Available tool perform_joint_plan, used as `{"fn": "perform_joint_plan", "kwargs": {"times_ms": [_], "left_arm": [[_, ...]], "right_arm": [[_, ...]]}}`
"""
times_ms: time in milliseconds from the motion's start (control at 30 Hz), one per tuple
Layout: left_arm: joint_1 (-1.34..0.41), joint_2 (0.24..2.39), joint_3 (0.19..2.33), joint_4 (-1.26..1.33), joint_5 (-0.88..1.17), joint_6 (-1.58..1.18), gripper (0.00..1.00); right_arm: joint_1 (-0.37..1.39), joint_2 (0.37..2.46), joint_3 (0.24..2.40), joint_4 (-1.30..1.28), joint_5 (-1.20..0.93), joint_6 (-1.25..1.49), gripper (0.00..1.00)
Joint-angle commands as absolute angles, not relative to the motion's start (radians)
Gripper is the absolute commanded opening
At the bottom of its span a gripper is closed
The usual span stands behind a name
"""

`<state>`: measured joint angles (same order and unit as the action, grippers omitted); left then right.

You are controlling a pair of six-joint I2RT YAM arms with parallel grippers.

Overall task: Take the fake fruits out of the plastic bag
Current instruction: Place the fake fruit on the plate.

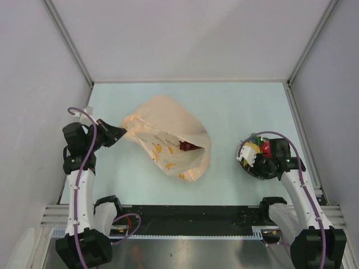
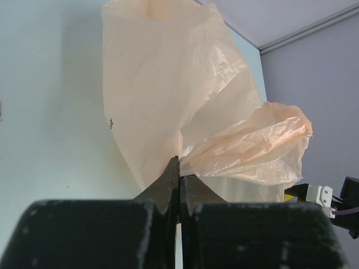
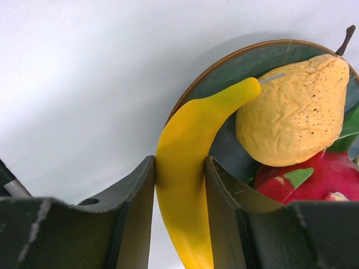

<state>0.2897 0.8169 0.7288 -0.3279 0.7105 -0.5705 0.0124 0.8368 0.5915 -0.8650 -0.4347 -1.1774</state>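
The peach-orange plastic bag [image 1: 162,126] [image 2: 168,84] lies on the table at centre left, its mouth facing right. A dark red fake fruit [image 1: 188,147] shows inside that mouth. My left gripper [image 1: 121,134] [image 2: 180,168] is shut on the bag's crinkled left end. On the right, my right gripper [image 1: 251,155] [image 3: 179,165] is shut on a yellow banana [image 3: 188,151] [image 1: 251,148], whose tip reaches over the dark plate [image 3: 224,78] [image 1: 253,173]. A yellow pear [image 3: 294,112] and a red fruit with green bits [image 3: 331,174] lie in the plate.
White walls close the table at the back and both sides. The plate sits near the right wall. Both arm bases stand on the black rail [image 1: 190,216] along the near edge.
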Motion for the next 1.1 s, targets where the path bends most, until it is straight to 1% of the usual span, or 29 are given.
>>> {"fn": "perform_joint_plan", "kwargs": {"times_ms": [0,33,133,400,600,633,667,733,900,933,1000,1033,1067], "left_arm": [[0.314,0.805,0.736,-0.325,0.721,-0.563,0.0],[0.321,0.805,0.732,-0.325,0.722,-0.566,0.0],[0.333,0.805,0.727,-0.321,0.723,-0.571,0.0],[0.344,0.81,0.723,-0.321,0.719,-0.574,0.0],[0.347,0.81,0.713,-0.305,0.726,-0.591,0.0],[0.347,0.811,0.712,-0.299,0.726,-0.594,0.0],[0.347,0.811,0.709,-0.296,0.729,-0.597,0.0],[0.347,0.811,0.707,-0.288,0.73,-0.604,0.0],[0.347,0.801,0.696,-0.281,0.738,-0.623,0.0],[0.345,0.799,0.696,-0.279,0.742,-0.626,0.0],[0.347,0.795,0.696,-0.276,0.752,-0.643,0.0],[0.347,0.79,0.698,-0.267,0.755,-0.647,0.0],[0.345,0.79,0.698,-0.259,0.762,-0.652,0.0]], "right_arm": [[0.008,0.845,0.566,-0.799,-0.457,-1.141,0.17],[-0.018,0.842,0.558,-0.792,-0.457,-1.143,0.23],[-0.021,0.828,0.528,-0.772,-0.448,-1.157,0.32],[-0.025,0.767,0.519,-0.741,-0.448,-1.146,0.33],[-0.026,0.75,0.518,-0.735,-0.403,-1.147,0.46],[-0.026,0.741,0.518,-0.739,-0.403,-1.147,0.51],[-0.025,0.73,0.518,-0.742,-0.405,-1.149,0.53],[-0.023,0.718,0.518,-0.752,-0.405,-1.149,0.63],[-0.008,0.655,0.549,-0.79,-0.417,-1.115,0.67],[-0.003,0.64,0.593,-0.799,-0.446,-1.095,0.73],[0.049,0.592,0.652,-0.789,-0.469,-0.985,0.79],[0.073,0.58,0.711,-0.77,-0.474,-0.935,0.87],[0.098,0.572,0.739,-0.75,-0.471,-0.826,0.91]]}}
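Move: The right hand holds the fake banana over the near-left rim of the plate; the plate's middle lies about 4 cm ahead, 4 cm to its right and 4 cm below. On the plate, the yellow pear is roughly 8 cm ahead and 2 cm to the right, and the red fruit about 7 cm ahead and 8 cm to the right. From the left hand, still pinching the bag, the plate is some 48 cm to the right, 4 cm back and 20 cm lower. The right hand first lowers the banana about 1.5 cm at the plate's near-left rim, then eases roughly 1 cm forward and 1 cm to the right towards the space beside the pear and the red fruit, rising slightly. From a bit under half open, the fingers spread nearly wide and let go of the banana, while the hand lifts about 4.5 cm from its lowest point and the fingertips swing some 10 degrees outward. ##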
